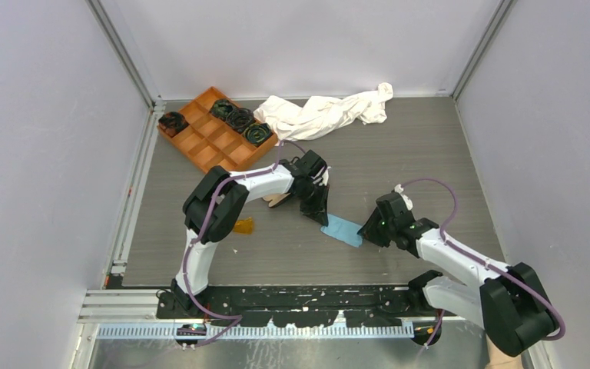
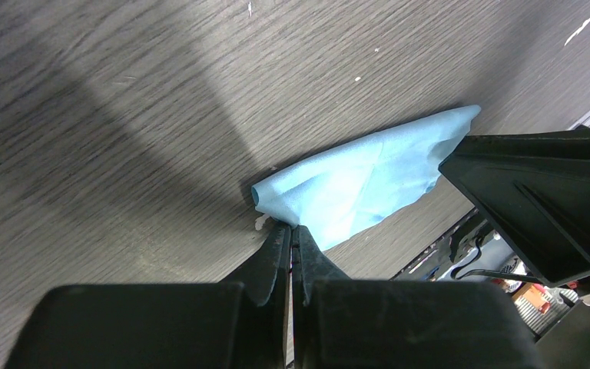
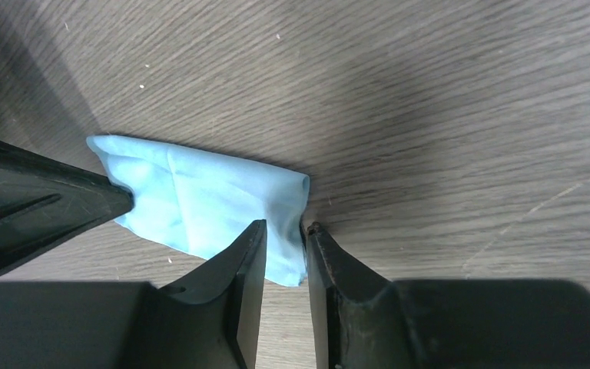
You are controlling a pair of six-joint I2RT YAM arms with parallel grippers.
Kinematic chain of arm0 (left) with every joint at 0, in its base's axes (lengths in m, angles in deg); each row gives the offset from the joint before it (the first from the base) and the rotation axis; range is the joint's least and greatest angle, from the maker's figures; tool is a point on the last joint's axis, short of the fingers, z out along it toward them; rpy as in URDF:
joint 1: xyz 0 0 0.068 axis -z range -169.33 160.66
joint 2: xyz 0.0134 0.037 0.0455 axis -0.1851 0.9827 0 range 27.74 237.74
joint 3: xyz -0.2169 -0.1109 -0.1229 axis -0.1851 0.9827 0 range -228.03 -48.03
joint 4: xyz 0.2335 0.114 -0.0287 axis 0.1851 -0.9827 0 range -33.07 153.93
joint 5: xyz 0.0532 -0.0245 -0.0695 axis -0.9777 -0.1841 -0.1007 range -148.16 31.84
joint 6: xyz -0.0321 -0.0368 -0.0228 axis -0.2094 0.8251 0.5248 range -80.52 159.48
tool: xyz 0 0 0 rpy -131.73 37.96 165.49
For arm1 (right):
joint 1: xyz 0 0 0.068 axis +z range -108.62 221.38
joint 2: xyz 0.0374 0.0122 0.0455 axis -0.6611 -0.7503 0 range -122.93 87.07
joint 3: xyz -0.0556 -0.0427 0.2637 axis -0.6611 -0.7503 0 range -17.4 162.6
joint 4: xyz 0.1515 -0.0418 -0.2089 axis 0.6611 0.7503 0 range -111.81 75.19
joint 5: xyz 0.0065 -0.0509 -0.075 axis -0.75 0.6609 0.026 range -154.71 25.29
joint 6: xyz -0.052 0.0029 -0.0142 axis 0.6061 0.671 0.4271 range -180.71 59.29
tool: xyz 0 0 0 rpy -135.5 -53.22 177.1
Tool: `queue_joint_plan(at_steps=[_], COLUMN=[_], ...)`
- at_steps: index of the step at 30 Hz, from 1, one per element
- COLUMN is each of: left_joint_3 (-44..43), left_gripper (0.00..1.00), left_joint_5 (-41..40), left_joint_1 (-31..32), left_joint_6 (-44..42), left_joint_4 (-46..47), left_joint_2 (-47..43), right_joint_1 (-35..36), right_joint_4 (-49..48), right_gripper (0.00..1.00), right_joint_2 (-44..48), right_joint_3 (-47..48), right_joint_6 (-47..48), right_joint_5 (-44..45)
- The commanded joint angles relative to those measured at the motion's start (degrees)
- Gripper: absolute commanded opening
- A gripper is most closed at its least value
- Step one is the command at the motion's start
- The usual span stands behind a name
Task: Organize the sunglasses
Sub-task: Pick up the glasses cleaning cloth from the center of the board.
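Note:
The sunglasses, small with amber lenses, lie on the table left of both grippers, beside the left arm's elbow, and nothing touches them. My left gripper is shut on one corner of a light blue cloth that lies folded on the table. At the cloth's opposite end my right gripper stands with its jaws a little apart, and the cloth's edge lies between the fingertips. Each wrist view shows the other gripper as a black wedge at the cloth's far end.
An orange divided tray with dark items in its back cells sits at the back left. A crumpled white cloth lies behind the arms. A beige patch, part of a case, shows under the left forearm.

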State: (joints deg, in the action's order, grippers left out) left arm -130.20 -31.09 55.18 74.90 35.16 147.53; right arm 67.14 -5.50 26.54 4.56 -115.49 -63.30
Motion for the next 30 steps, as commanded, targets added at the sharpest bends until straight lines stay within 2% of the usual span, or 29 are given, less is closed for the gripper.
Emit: queue_joint_plan(at_steps=[1, 8, 12, 18, 30], left_joint_3=[-1.0, -1.2, -1.3, -1.1, -0.6], left_gripper=[0.00, 0.00, 0.00, 0.00, 0.00], left_joint_5=[1.4, 1.4, 1.2, 1.3, 1.0], left_joint_1=[0.1, 0.1, 0.1, 0.1, 0.1], left_joint_6=[-0.2, -0.3, -0.3, -0.4, -0.4], left_joint_4=[1.6, 1.5, 1.3, 1.1, 1.0], left_joint_2=[-0.1, 0.2, 0.2, 0.0, -2.1], right_joint_1=[0.0, 0.7, 0.7, 1.2, 1.3], right_joint_4=[5.4, 5.6, 2.6, 0.5, 3.3], right_gripper=[0.33, 0.33, 0.32, 0.28, 0.01], right_joint_2=[2.1, 2.0, 0.0, -2.7, 0.0], right_joint_3=[1.0, 0.2, 0.2, 1.3, 2.5], right_joint_6=[2.4, 3.4, 3.6, 3.8, 3.7], right_joint_5=[2.2, 0.9, -0.6, -3.0, -1.6])
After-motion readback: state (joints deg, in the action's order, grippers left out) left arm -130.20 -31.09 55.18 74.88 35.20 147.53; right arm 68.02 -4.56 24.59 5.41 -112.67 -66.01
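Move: The folded light-blue cleaning cloth has its middle about 5 cm to my right hand's left and some 1 cm ahead, 1 cm lower, with its right end between my part-open fingers. From my left hand, shut on its left end, the middle lies roughly 5 cm right and 2 cm back, 1 cm down. The glasses case sits about 13 cm left of my left hand and 8 cm ahead; the yellow bow is some 26 cm left, level with it. My left hand stays put, keeping its pinch on the cloth's left end. I draw my right hand back about 1 cm and slightly right, low at the table, then shift it left along the cloth by about 1.5 cm, turning a few degrees counter-clockwise, and shut the fingers, pinching the near corner of the cloth's right end. ##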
